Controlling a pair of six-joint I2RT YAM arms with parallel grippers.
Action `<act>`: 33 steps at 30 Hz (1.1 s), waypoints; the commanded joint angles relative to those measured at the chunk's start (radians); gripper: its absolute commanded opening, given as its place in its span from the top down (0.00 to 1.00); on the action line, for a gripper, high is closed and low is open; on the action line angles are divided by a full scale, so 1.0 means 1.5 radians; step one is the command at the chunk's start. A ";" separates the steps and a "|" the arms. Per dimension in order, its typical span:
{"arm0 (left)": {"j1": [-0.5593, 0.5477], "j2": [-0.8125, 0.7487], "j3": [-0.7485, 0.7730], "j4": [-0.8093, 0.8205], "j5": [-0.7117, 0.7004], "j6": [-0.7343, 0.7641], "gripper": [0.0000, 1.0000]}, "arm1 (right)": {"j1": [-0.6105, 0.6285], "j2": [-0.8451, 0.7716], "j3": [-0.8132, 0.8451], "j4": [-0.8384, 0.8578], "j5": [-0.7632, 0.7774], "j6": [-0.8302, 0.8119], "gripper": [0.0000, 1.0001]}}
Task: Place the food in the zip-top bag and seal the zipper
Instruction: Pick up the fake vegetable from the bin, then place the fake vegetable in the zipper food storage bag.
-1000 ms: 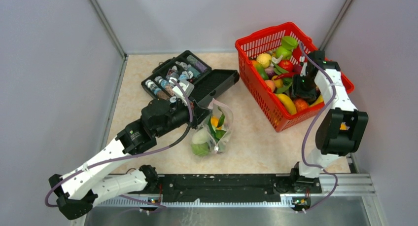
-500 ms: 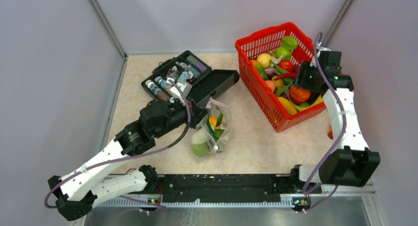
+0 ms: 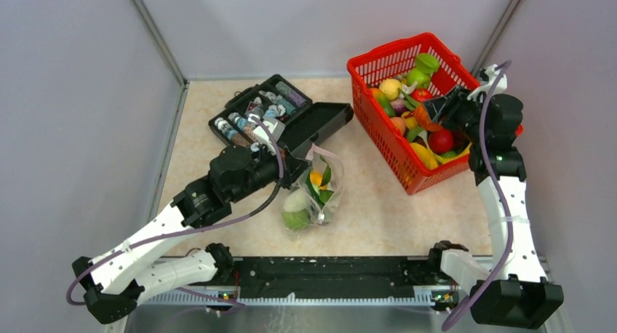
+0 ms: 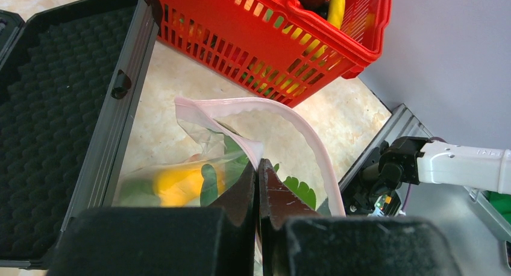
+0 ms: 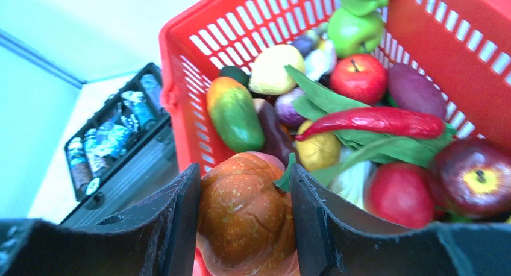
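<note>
The clear zip-top bag (image 3: 314, 195) lies mid-table with a green apple, a white radish and yellow food inside. My left gripper (image 3: 300, 161) is shut on its pinkish zipper (image 4: 289, 110) edge and holds the mouth open; the left wrist view shows the jaws pinched on the strip (image 4: 258, 167). My right gripper (image 3: 431, 109) is raised above the red basket (image 3: 378, 57), shut on a small orange pumpkin (image 5: 244, 219). Several toy fruits and vegetables fill the basket, among them a red chilli (image 5: 379, 122) and a red apple (image 5: 360, 77).
An open black case (image 3: 280, 115) with small bottles stands at the back left, its foam-lined lid (image 4: 54, 107) next to the bag. Grey walls close in both sides. A black rail (image 3: 327, 275) runs along the near edge.
My right gripper has lifted out of the basket with the orange pumpkin and swung up and back. The left arm and bag have stayed put.
</note>
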 commanded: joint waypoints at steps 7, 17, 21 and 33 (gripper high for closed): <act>-0.001 0.011 0.010 0.034 -0.003 -0.025 1.00 | 0.007 -0.041 0.001 0.160 -0.241 0.116 0.88; -0.001 0.041 0.032 0.041 0.008 -0.033 1.00 | 0.168 -0.022 0.057 0.126 -0.381 0.056 0.87; -0.001 0.047 0.034 0.048 0.030 -0.040 1.00 | 0.288 0.003 0.064 0.104 -0.366 0.012 0.87; -0.001 0.051 0.038 0.054 0.037 -0.041 1.00 | 0.493 0.080 0.039 0.065 -0.255 -0.072 0.87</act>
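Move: My right hand already grips the orange pumpkin over the red basket, whose middle is some 18 cm below, 5 cm to the right and 2 cm ahead. The bag's open mouth lies about 28 cm to the left, 14 cm back and roughly 5 cm lower. The chip case's open lid is about 31 cm left, 4 cm back and 24 cm below. From my left hand, pinching the rim, the mouth is about 6 cm right, 1 cm ahead and 2 cm below. I swing the pumpkin left some 25 cm and back about 15 cm, out from over the basket to the bag's mouth. My right hand rises about 7 cm on the way, then sinks most of that again, turning counter-clockwise some 65 degrees, its grip kept. My left hand keeps the rim pinched and eases slightly right and down. ##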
